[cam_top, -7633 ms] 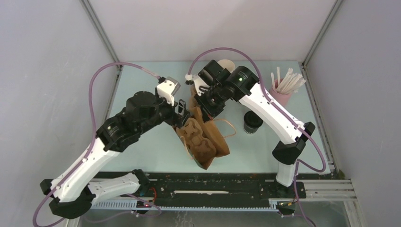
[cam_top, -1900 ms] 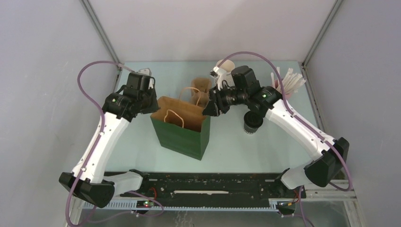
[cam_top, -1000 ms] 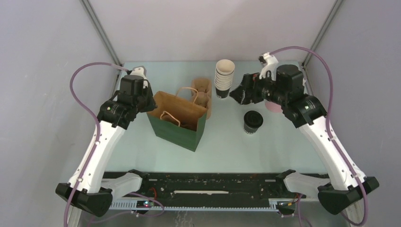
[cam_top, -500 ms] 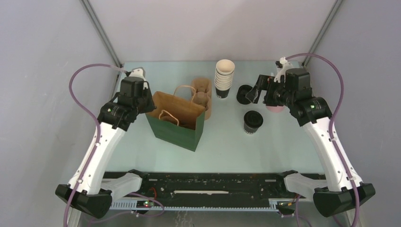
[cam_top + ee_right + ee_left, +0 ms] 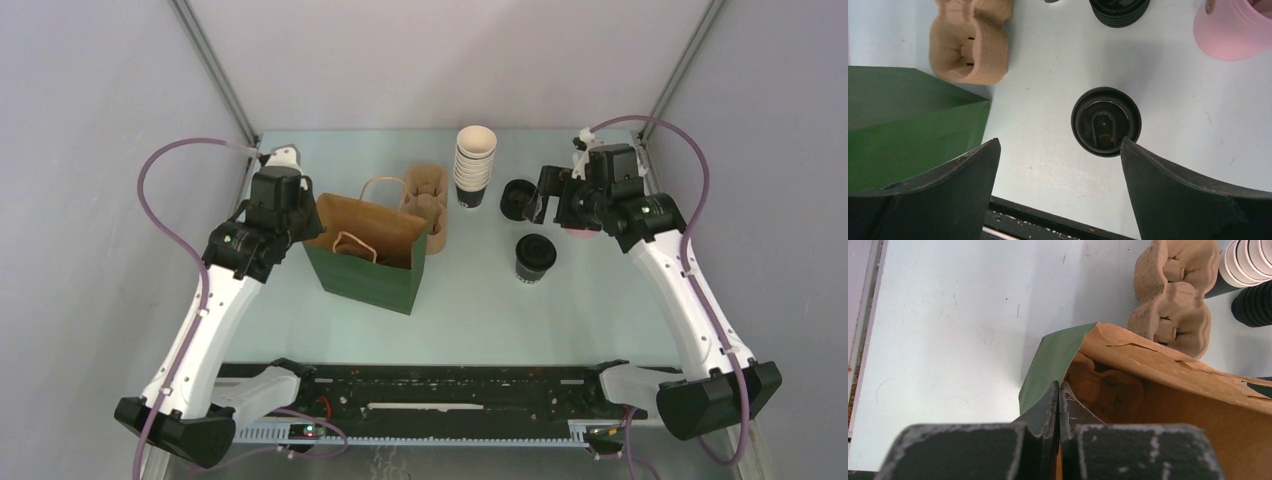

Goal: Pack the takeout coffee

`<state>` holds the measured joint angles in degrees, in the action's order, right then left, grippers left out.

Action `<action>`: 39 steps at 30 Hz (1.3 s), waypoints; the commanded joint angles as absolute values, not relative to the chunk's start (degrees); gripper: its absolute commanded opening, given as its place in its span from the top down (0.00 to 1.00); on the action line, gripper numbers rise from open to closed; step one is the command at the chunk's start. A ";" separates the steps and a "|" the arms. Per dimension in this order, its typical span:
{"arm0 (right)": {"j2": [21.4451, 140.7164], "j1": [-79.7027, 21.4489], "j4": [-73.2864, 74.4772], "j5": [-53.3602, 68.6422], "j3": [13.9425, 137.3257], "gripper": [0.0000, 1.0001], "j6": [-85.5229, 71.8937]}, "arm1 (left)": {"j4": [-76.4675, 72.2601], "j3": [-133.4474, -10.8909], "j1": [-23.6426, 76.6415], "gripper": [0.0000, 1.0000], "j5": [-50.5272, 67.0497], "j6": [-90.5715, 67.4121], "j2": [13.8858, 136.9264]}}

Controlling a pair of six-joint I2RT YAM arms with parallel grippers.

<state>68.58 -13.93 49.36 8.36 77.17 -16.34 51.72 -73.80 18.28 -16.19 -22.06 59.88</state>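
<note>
The takeout coffee (image 5: 535, 257) is a small dark cup with a black lid, standing alone right of centre. In the right wrist view the takeout coffee (image 5: 1105, 121) lies ahead of my right gripper (image 5: 1060, 145), apart from both wide-open fingers. From above, the right gripper (image 5: 548, 200) hovers behind the cup. The green bag (image 5: 370, 270) stands upright and open, brown inside. My left gripper (image 5: 308, 222) is shut on the bag's left rim. In the left wrist view the left gripper (image 5: 1059, 395) pinches the rim of the green bag (image 5: 1053, 365), and a pulp cup carrier (image 5: 1108, 390) sits inside.
A second pulp carrier (image 5: 428, 200) stands just behind the bag. A tall stack of white-rimmed cups (image 5: 475, 165) and a squat stack of black lids (image 5: 515, 200) sit at the back. A pink holder (image 5: 1233, 30) stands at the back right. Side walls close in both sides.
The bag is still open and has shifted slightly left with the left gripper. The right gripper left the bag, swung to the back right, and now faces the lidded cup.
</note>
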 commanded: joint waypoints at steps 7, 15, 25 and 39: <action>73.38 -14.26 53.52 2.48 77.35 0.01 -14.77 | 50.39 -71.84 17.85 0.96 -15.97 -22.59 58.94; 78.83 -18.11 52.14 -4.26 76.45 0.01 -14.05 | 49.84 -71.47 17.84 0.96 -15.07 -22.04 58.91; 84.45 -21.70 50.95 -9.34 74.51 0.00 -13.91 | 49.58 -71.30 17.85 0.96 -14.35 -21.61 58.45; 86.27 -21.72 47.55 -8.07 71.20 0.00 -13.00 | 49.42 -70.67 17.86 0.96 -12.36 -21.76 58.17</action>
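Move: From the right hand the lidded coffee cup lies almost directly below, about 18 cm down and 1 cm ahead. The stack of black lids stands some 18 cm ahead and 3 cm left, the pink straw cup about 14 cm ahead and 13 cm right. The empty cup tray is roughly 25 cm left and 14 cm ahead. From the left hand, at the paper bag's rim, the coffee cup lies about 46 cm right, 4 cm ahead and 19 cm down. The right hand sinks about 13 cm, tipping some 25 degrees steeper, wide-open fingers coming astride the coffee cup's lid. ##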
